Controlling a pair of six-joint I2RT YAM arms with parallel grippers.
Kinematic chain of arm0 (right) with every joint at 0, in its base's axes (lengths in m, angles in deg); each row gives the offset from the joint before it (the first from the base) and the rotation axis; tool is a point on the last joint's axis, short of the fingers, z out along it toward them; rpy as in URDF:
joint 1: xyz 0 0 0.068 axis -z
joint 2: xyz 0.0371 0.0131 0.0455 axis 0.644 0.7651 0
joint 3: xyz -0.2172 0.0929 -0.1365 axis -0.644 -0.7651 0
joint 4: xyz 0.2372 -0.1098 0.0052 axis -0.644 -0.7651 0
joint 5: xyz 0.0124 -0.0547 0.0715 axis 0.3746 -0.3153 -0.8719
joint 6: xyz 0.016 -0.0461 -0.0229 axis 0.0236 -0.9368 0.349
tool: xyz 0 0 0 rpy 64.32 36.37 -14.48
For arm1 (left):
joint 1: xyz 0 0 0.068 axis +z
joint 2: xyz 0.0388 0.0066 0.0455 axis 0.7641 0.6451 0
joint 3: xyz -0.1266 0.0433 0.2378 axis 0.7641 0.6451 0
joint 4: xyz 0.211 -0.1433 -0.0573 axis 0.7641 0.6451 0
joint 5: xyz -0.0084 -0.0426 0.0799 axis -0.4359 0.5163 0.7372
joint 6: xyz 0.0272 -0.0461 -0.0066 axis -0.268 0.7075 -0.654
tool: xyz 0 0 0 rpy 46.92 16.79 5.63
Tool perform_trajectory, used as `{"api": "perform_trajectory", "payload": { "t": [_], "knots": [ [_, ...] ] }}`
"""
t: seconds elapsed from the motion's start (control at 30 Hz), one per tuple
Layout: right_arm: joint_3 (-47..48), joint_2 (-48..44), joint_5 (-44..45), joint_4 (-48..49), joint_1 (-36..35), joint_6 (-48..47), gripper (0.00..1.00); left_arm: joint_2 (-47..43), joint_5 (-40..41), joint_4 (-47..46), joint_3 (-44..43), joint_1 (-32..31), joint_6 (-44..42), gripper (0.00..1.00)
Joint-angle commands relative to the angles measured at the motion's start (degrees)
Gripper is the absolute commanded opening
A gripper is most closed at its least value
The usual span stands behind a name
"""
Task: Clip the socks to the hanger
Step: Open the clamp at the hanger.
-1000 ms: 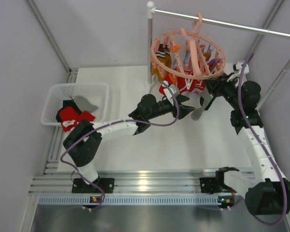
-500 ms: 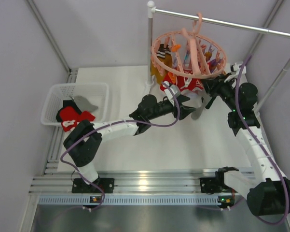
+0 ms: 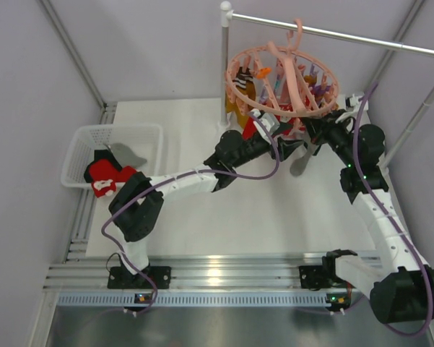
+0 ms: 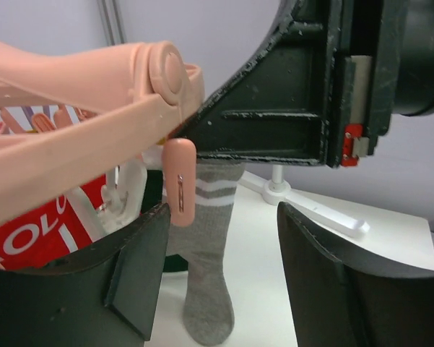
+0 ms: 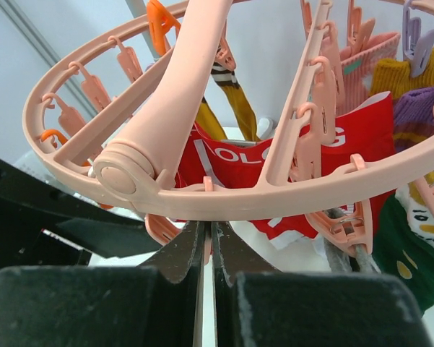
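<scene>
The salmon-pink hanger hangs from the rail with several socks clipped under it, among them a red one and a dark green one. A grey sock dangles below the ring, behind a pink clip. My left gripper is open in front of that hanging sock without touching it, just under the ring. My right gripper is shut, its tips right under the ring, with a thin pink sliver of a clip showing at them. Whether that clip is pinched is not visible.
A white mesh basket at the left holds a red sock and a grey one. The grey rail and its pole stand behind the hanger, and the pole's white foot rests on the table.
My left arm has reached further right and up, bringing its open gripper under the hanger ring. My right gripper's jaws have closed. The grey sock still hangs.
</scene>
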Motion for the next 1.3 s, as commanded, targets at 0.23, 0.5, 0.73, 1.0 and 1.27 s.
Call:
{"api": "perform_trajectory", "payload": {
  "t": [0.23, 0.5, 0.73, 1.0, 1.27],
  "knots": [
    [3.42, -3.08, -0.35, 0.53, -0.70, 0.44, 0.00, 4.15, 4.03, -3.27, -7.00, 0.80, -4.68, 0.67],
    [3.42, -2.91, -2.10, -0.70, -0.61, 1.15, 0.00, 4.77, 2.98, -3.97, -7.62, 1.06, -4.61, 0.51],
    [3.60, -2.56, -3.68, -1.93, -0.70, 1.06, 0.00, 4.50, 0.17, -5.55, -7.09, 1.06, -3.90, 0.38],
    [3.60, -3.52, -5.53, -2.28, -0.61, 0.97, 0.39, 4.33, -0.80, -5.11, -6.74, 1.15, -3.81, 0.00],
    [3.86, -5.37, -7.02, -5.01, 1.94, -1.32, 0.47, 4.50, -1.24, -4.50, -6.74, 1.15, -3.81, 0.00]
  ]
}}
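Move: Just in front of the left hand's open fingers hangs the hanger clamp: about 3 cm forward of that hand, 2 cm to its right, and 1 cm up. The thick arm's rim joint sits some 4 cm above the clamp. The grey sock hangs about 4 cm forward, 9 cm right and 8 cm below the left hand; the red sock is some 14 cm forward, 3 cm right and 3 cm below. The right hand already pinches the clamp, its middle 1 cm left of the fingertips. Easing forward about 3 cm and slightly to the right, the left hand brings its open fingers around the clamp under the rim, then closes them and squeezes its sides. The right hand, still pinching the clamp's near edge, draws back about 1 cm, then opens its fingers to let go and backs off a little more, 2 cm in all. ##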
